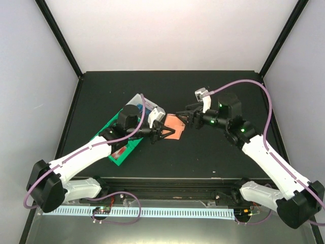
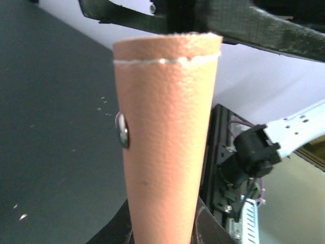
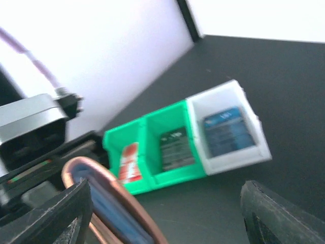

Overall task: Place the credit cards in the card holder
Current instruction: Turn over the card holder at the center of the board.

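The salmon-brown card holder (image 1: 174, 127) hangs above the table's middle, and my left gripper (image 1: 163, 133) is shut on its near end. In the left wrist view the card holder (image 2: 167, 142) stands up from between the fingers of the left gripper (image 2: 162, 237), its metal snap (image 2: 122, 130) on the left edge. My right gripper (image 1: 182, 117) is open at the holder's far end, its jaws wide apart. In the right wrist view the right gripper (image 3: 167, 218) has the holder's curved rim (image 3: 119, 198), blue inside, beside its left finger (image 3: 61, 213). Credit cards lie in the bins: white-red (image 3: 130, 161), dark (image 3: 176, 147), blue (image 3: 228, 129).
A green two-compartment bin (image 1: 118, 152) and a white bin (image 1: 136, 99) joined to it lie slanted left of centre, under my left arm. The same green bin (image 3: 152, 119) and white bin (image 3: 218, 99) show in the right wrist view. A black frame edges the table.
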Controlling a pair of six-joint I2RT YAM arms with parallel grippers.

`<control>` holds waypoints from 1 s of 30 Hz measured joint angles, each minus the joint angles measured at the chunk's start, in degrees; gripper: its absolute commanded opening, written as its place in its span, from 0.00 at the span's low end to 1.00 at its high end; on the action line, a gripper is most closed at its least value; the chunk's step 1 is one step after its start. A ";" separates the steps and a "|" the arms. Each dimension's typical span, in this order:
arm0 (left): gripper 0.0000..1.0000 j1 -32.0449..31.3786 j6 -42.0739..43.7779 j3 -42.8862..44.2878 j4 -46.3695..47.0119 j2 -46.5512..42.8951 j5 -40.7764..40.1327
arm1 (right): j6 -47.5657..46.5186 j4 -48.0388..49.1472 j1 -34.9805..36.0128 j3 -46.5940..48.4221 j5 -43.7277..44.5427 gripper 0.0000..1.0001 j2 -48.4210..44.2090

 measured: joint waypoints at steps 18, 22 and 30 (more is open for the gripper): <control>0.09 0.00 -2.45 3.37 -1.40 -2.12 7.67 | -2.14 1.57 0.00 -5.33 -16.50 0.25 -4.52; 0.25 0.02 -3.04 3.37 -1.88 -2.12 6.64 | -1.18 2.56 0.15 -5.73 -18.40 0.03 -5.11; 0.60 0.68 -6.99 0.92 -3.82 -6.47 -0.46 | 0.87 9.31 0.28 -6.45 -17.55 0.01 -3.65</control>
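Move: Held in the left fingers, high over the board, the card holder's middle is about 4 cm back, 4 cm to the left and 3 cm below the open right hand. From the left hand it is roughly 2 cm ahead and 3 cm to the right. On the board some 28 cm below the right hand, the white box stands about 15 cm ahead and 17 cm to the left, and the green boxes 3 cm ahead and 30 cm to the left. Drawing back about 6 cm, the right hand swings some 18 degrees counter-clockwise, rises a little, sinks again and closes its open fingers on the holder's right-hand part. The left hand meanwhile keeps its pinch, carrying the holder about 4 cm up and slightly back; once the right has pinched it, the left fingers open and begin easing left, away from the right hand. ##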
